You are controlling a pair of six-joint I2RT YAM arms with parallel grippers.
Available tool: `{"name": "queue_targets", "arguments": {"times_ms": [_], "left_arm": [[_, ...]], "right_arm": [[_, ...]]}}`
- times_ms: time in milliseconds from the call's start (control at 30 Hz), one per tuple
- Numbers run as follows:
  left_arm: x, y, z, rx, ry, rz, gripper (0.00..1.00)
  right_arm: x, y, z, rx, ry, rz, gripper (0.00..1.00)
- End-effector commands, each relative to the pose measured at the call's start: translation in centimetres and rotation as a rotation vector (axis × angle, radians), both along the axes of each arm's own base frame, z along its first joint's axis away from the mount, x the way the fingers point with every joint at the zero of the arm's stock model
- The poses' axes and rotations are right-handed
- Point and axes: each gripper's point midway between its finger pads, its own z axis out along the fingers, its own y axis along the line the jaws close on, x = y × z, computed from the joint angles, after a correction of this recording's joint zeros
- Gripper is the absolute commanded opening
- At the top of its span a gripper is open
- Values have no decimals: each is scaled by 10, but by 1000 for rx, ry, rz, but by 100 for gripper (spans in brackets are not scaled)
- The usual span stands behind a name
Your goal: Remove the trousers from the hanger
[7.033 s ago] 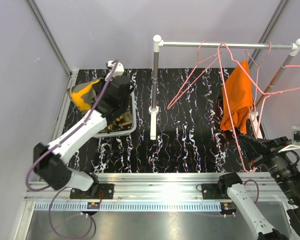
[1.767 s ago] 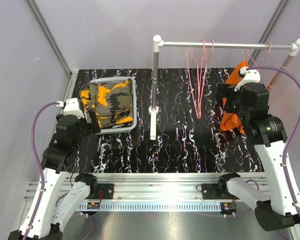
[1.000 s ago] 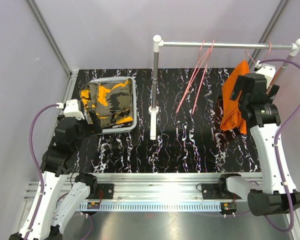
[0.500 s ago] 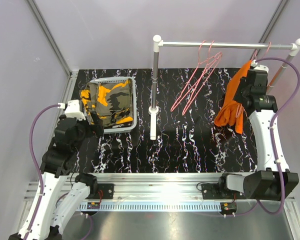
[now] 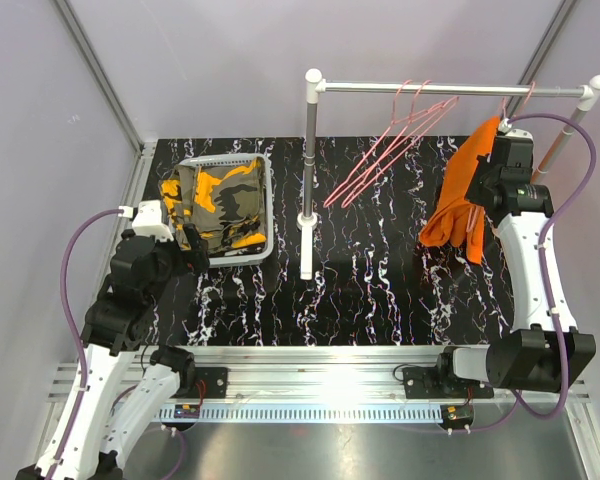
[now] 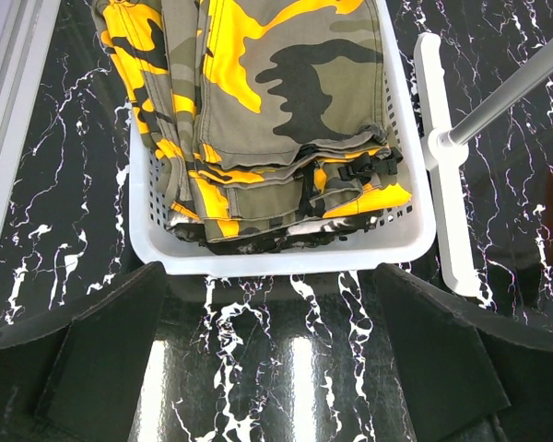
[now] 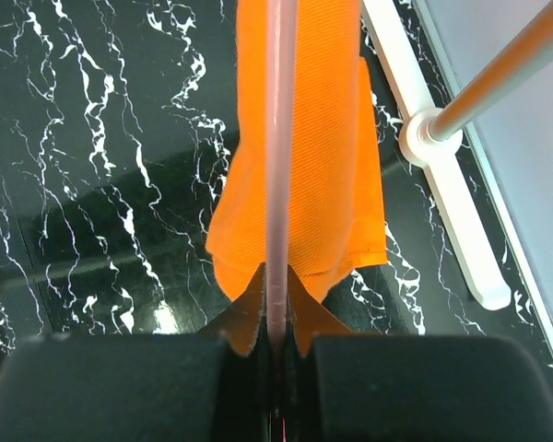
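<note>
The plain orange trousers (image 5: 458, 195) hang on a pink hanger at the right end of the rail (image 5: 450, 89), tilted to the left. My right gripper (image 5: 497, 172) is shut on the hanger's wire (image 7: 276, 166). In the right wrist view the wire runs straight between my closed jaws (image 7: 276, 318), with the orange trousers (image 7: 318, 129) draped over it. The camouflage trousers (image 5: 220, 200) lie folded in the white basket (image 5: 267, 215). My left gripper (image 5: 188, 247) is open and empty, just in front of the basket (image 6: 286, 256). The black splotched trousers do not show clearly.
Two empty pink hangers (image 5: 390, 140) hang on the rail and swing out to the left. The rack's left post (image 5: 309, 180) stands mid-table on a white foot (image 6: 440, 157). Its right post and foot (image 7: 452, 198) stand close beside my right gripper.
My right arm rose to the orange trousers' hanger, and the trousers swung left. The empty hangers swung left. My left arm drew back from the basket earlier and has since stayed still.
</note>
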Motion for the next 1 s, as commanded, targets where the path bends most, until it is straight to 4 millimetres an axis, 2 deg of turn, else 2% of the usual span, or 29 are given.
{"name": "queue_targets", "arguments": {"times_ms": [0,267,967], "left_arm": [[6,-9,9,-13,-43,-42,99],[6,-11,7,-11,-35,-50,99],[8,-12,5,-11,-24,-53,99]], "right_arm": [[3,2,33,-5,-87,8,0],[-7,2,76,-21,-160,13,0],[-33,19,175,-45,-400,121,0]]}}
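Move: The right hand is already shut on the near end of the pink hanger carrying the orange trousers. That hanger's hook sits on the rail about 8 cm ahead, 3 cm to the right and some 20 cm above the hand. The trousers hang about 10 cm straight ahead and 8 cm lower; the empty hangers are some 22 cm left, 6 cm ahead and 9 cm higher. From the idle left hand the hook is roughly 21 cm ahead, 70 cm right and 20 cm up. Keeping its pinch on the near end of the hanger, the right hand lifts it by 7 to 8 cm to raise the hook from the rail. It first eases back and up together, then climbs faster and mostly straight up, ending about 4 cm farther back, with little turn of the wrist. ##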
